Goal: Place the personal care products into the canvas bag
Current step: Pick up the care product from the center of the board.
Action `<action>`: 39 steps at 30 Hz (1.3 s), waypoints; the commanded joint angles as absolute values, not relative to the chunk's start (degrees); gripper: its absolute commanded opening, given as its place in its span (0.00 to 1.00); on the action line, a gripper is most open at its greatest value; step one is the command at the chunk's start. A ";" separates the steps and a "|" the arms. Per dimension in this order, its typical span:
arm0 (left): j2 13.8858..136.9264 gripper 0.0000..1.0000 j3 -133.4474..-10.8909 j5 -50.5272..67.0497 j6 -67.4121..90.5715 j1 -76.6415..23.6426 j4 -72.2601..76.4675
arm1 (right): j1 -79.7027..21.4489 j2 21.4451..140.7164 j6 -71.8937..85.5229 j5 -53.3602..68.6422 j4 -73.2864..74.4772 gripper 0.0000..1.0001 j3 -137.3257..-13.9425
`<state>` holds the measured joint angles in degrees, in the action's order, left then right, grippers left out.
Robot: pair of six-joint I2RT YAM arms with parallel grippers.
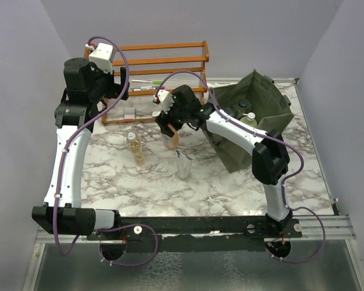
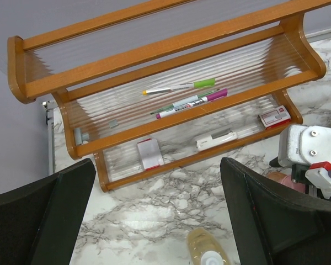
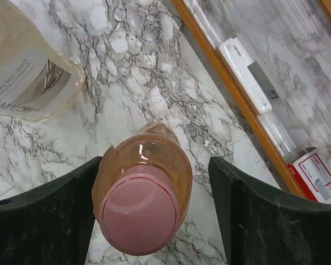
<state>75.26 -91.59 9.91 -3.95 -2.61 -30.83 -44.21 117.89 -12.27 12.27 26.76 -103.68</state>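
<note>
An amber-orange bottle (image 3: 146, 182) with a pink cap (image 3: 137, 218) stands upright on the marble table (image 1: 230, 188), also in the top view as the amber bottle (image 1: 172, 140). My right gripper (image 3: 154, 171) is open around it, with the left finger against its side and the right finger a gap away. A pale yellow bottle (image 1: 135, 149) lies left of it and shows below my open, empty left gripper (image 2: 157, 165) as the pale bottle (image 2: 208, 251). A silver tube (image 1: 183, 165) stands nearby. The olive canvas bag (image 1: 273, 100) at the right holds pale green bottles (image 1: 249, 119).
An orange wooden rack (image 1: 164, 60) stands at the back, holding pink and green pens (image 2: 190, 99), a white device (image 2: 216, 138) and small red-and-white boxes (image 2: 149, 153). My left gripper (image 1: 116, 91) hovers by the rack's left end. The right wrist camera (image 2: 309, 150) shows beside it.
</note>
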 commanded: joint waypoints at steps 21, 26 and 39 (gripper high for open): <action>73.04 0.99 -89.19 12.27 -3.69 -2.12 -27.90 | -44.56 115.25 -14.43 13.22 26.43 0.32 -104.54; 72.69 0.99 -88.40 13.41 -3.90 -2.15 -27.43 | -44.46 113.05 -17.53 12.96 27.23 0.10 -106.00; 72.77 0.99 -86.70 16.22 -3.59 -2.13 -26.59 | -42.10 104.32 -20.64 19.47 29.97 0.01 -110.36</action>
<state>74.41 -87.42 13.41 -3.97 -2.57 -28.45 -42.98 113.38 -18.50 14.63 34.06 -104.92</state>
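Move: The pink-capped bottle stands upright between the right hand's open fingers, its middle about 4 cm below them and less than a centimetre off sideways. The yellowish bottle is some 13 cm to the left of the right hand and 7 cm back, the silver pouch about 11 cm back and 5 cm right, and the canvas bag's middle about 31 cm right and 3 cm ahead. From the left hand the pink-capped bottle lies roughly 15 cm right, 2 cm back and 28 cm below. Down about 1.5 cm around the pink-capped bottle goes the right hand, its fingers closing from a loose straddle until the pads pinch the upper body from both sides. After a short pause it eases a couple of centimetres right and slightly back, then rises about 4.5 cm from its lowest point, the fingers keeping their hold. ##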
